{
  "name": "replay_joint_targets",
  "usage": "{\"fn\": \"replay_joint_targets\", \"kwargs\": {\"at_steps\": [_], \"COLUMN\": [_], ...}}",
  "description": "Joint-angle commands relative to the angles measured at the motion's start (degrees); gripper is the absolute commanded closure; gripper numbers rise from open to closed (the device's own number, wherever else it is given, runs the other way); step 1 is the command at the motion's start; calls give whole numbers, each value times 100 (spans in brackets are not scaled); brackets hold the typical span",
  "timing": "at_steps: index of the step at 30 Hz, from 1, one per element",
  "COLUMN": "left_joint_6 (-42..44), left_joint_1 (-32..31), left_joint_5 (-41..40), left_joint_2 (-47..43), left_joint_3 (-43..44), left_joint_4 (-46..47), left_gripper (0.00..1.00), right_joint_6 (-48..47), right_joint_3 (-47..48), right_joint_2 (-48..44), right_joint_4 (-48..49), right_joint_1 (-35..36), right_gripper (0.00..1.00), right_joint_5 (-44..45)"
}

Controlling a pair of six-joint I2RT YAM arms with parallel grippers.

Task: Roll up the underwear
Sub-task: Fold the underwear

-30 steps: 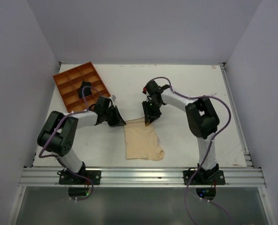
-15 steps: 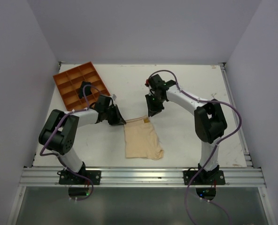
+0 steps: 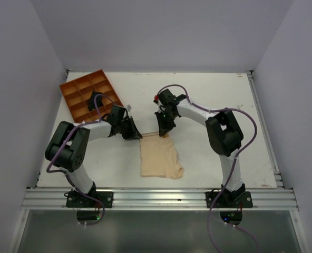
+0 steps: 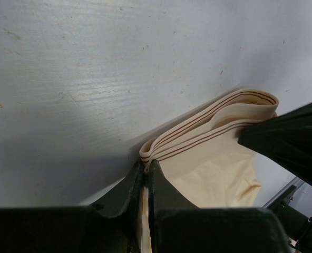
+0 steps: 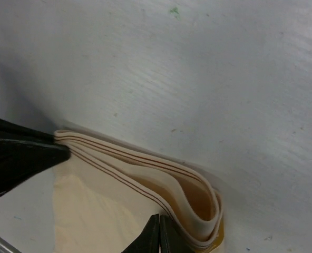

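The underwear [image 3: 158, 157], a pale beige piece of thin fabric, lies flat on the white table between the two arms, with its striped waistband [image 5: 140, 163] at the far edge. My left gripper [image 3: 136, 135] is shut on the waistband's left corner [image 4: 145, 164]; fabric shows between its fingers [image 4: 125, 192]. My right gripper [image 3: 163, 132] is down at the waistband's right end, its jaws shut with the tips [image 5: 159, 221] pinched at the band's near edge. The band's right end [image 5: 211, 208] gapes open in a loop. The right gripper's dark finger [image 4: 293, 139] shows in the left wrist view.
An orange compartment tray [image 3: 76, 89] sits at the back left with a small black bundle [image 3: 95, 99] in one cell. An aluminium rail [image 3: 156, 197] runs along the near edge, and walls close in on the left, back and right.
The right gripper lifted off the waistband corner with its jaws apart, then came back down onto it and closed. The left gripper and the underwear have stayed put.
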Motion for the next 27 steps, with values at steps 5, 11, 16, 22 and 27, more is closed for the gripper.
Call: {"fn": "replay_joint_targets", "kwargs": {"at_steps": [5, 11, 16, 22, 27], "left_joint_6": [298, 316, 316, 325, 298], "left_joint_1": [28, 28, 54, 54, 46], "left_joint_5": [-407, -424, -416, -231, 67], "left_joint_2": [236, 236, 60, -230, -160], "left_joint_3": [99, 125, 90, -349, -639], "left_joint_4": [-265, -256, -300, 60, 683], "left_gripper": [100, 98, 76, 59, 56], "right_joint_6": [-286, -259, -215, -66, -4], "right_joint_3": [-38, -179, -188, -311, -372], "right_joint_2": [369, 369, 396, 361, 334], "right_joint_4": [-89, 51, 51, 201, 253], "right_joint_1": [-149, -149, -149, -149, -149], "right_gripper": [97, 97, 97, 97, 97], "right_joint_5": [665, 577, 542, 419, 375]}}
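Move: The left hand already pinches the left end of the underwear's folded waistband. The underwear's middle lies about 8 cm back from that hand and 9 cm to its right, with the wooden organizer some 16 cm ahead and 20 cm to its left. The shut right hand hovers over the fold: the waistband's right end is about 2 cm to its right and 3 cm below, and the underwear's middle 9 cm back, 1 cm left and 4 cm down. The right hand brings its shut fingertips down onto the right end of the folded waistband, sinking about 3 cm and sliding some 1.5 cm right almost at once, then stays there. Midway through, the left hand opens to nearly half and lets go of the waistband's left end, rising barely 1 cm from it with a slight tilt. ##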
